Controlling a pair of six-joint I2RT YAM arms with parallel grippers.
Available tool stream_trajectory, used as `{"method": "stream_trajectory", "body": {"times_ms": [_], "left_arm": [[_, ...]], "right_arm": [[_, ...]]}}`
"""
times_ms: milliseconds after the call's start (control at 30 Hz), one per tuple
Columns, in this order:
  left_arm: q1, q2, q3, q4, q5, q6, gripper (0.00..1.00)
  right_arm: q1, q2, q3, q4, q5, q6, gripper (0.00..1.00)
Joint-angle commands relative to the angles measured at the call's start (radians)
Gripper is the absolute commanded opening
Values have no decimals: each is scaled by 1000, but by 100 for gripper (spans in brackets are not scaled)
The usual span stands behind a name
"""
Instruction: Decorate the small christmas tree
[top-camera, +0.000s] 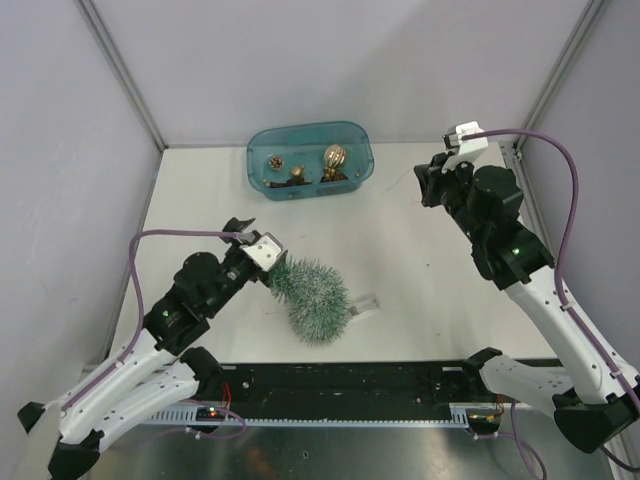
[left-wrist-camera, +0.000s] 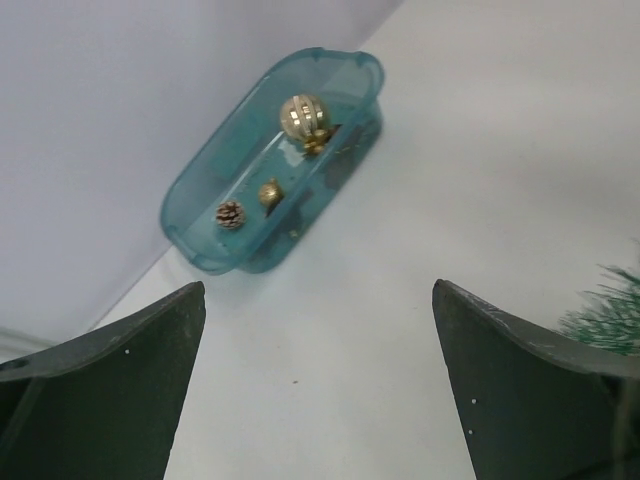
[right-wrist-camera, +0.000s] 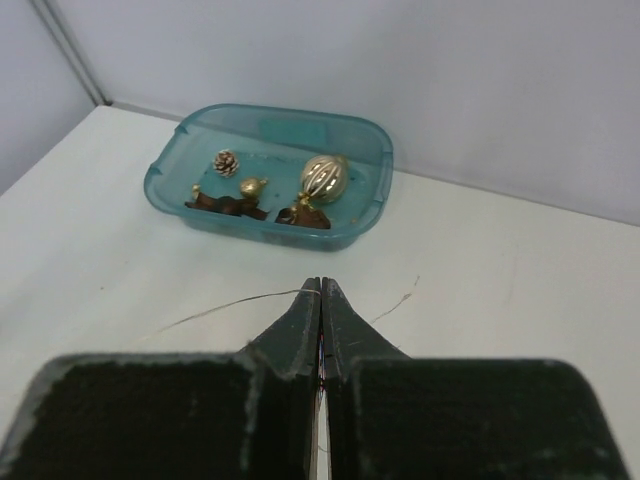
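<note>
The small christmas tree (top-camera: 316, 299) lies on its side on the white table, its narrow end toward my left gripper (top-camera: 258, 240). That gripper is open and empty, hovering just left of the tree. In the left wrist view only a few green bristles of the tree (left-wrist-camera: 612, 312) show, beside the right finger of the left gripper (left-wrist-camera: 318, 285). My right gripper (top-camera: 426, 186) hangs raised, right of the teal tub (top-camera: 360, 135). In its wrist view the right gripper (right-wrist-camera: 321, 282) is shut, with a thin thread (right-wrist-camera: 230, 305) pinched at the tips and trailing left.
The teal tub (right-wrist-camera: 290, 115) by the back wall holds a gold ball (right-wrist-camera: 324, 178), a small gold ornament (right-wrist-camera: 252, 186) and a pine cone (right-wrist-camera: 226, 162). A small pale piece (top-camera: 365, 304) lies by the tree's wide end. Walls close the table on three sides.
</note>
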Motion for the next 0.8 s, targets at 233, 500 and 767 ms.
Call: {"method": "stream_trajectory", "body": {"times_ms": [233,500,767], "left_arm": [[19,1,-89,122,-275,112,100],[103,13,-117,121,-361,44,100],[157,50,-74,119,-387,-7,100]], "right_arm": [[-2,-57,-5,53,-48,1,0],[-54,-56,-5,-7,68,0,0],[-133,11,-5,-81,226,17,0]]}}
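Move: The tree's middle lies about 9 cm back from the open left hand, some 10 cm to its right and 12 cm below it; the clear box is about 6 cm back and 20 cm right of it on the table. From the right hand, which holds a thin wire, the tree is roughly 19 cm back, 21 cm left and 24 cm below; the bin of ornaments is some 28 cm ahead and 20 cm left of it, 35 cm down. Leftward and somewhat forward, the empty left hand swings clear of the tree's bent tip, travelling about 9 cm left and sinking 5 cm after a slight rise, turning some 25 degrees counter-clockwise, fingers wide open. The right hand first eases slightly back and up, then goes about 6 cm right, sinking a little and turning clockwise, keeping the wire pinched between shut fingers as it moves away from the tree. ##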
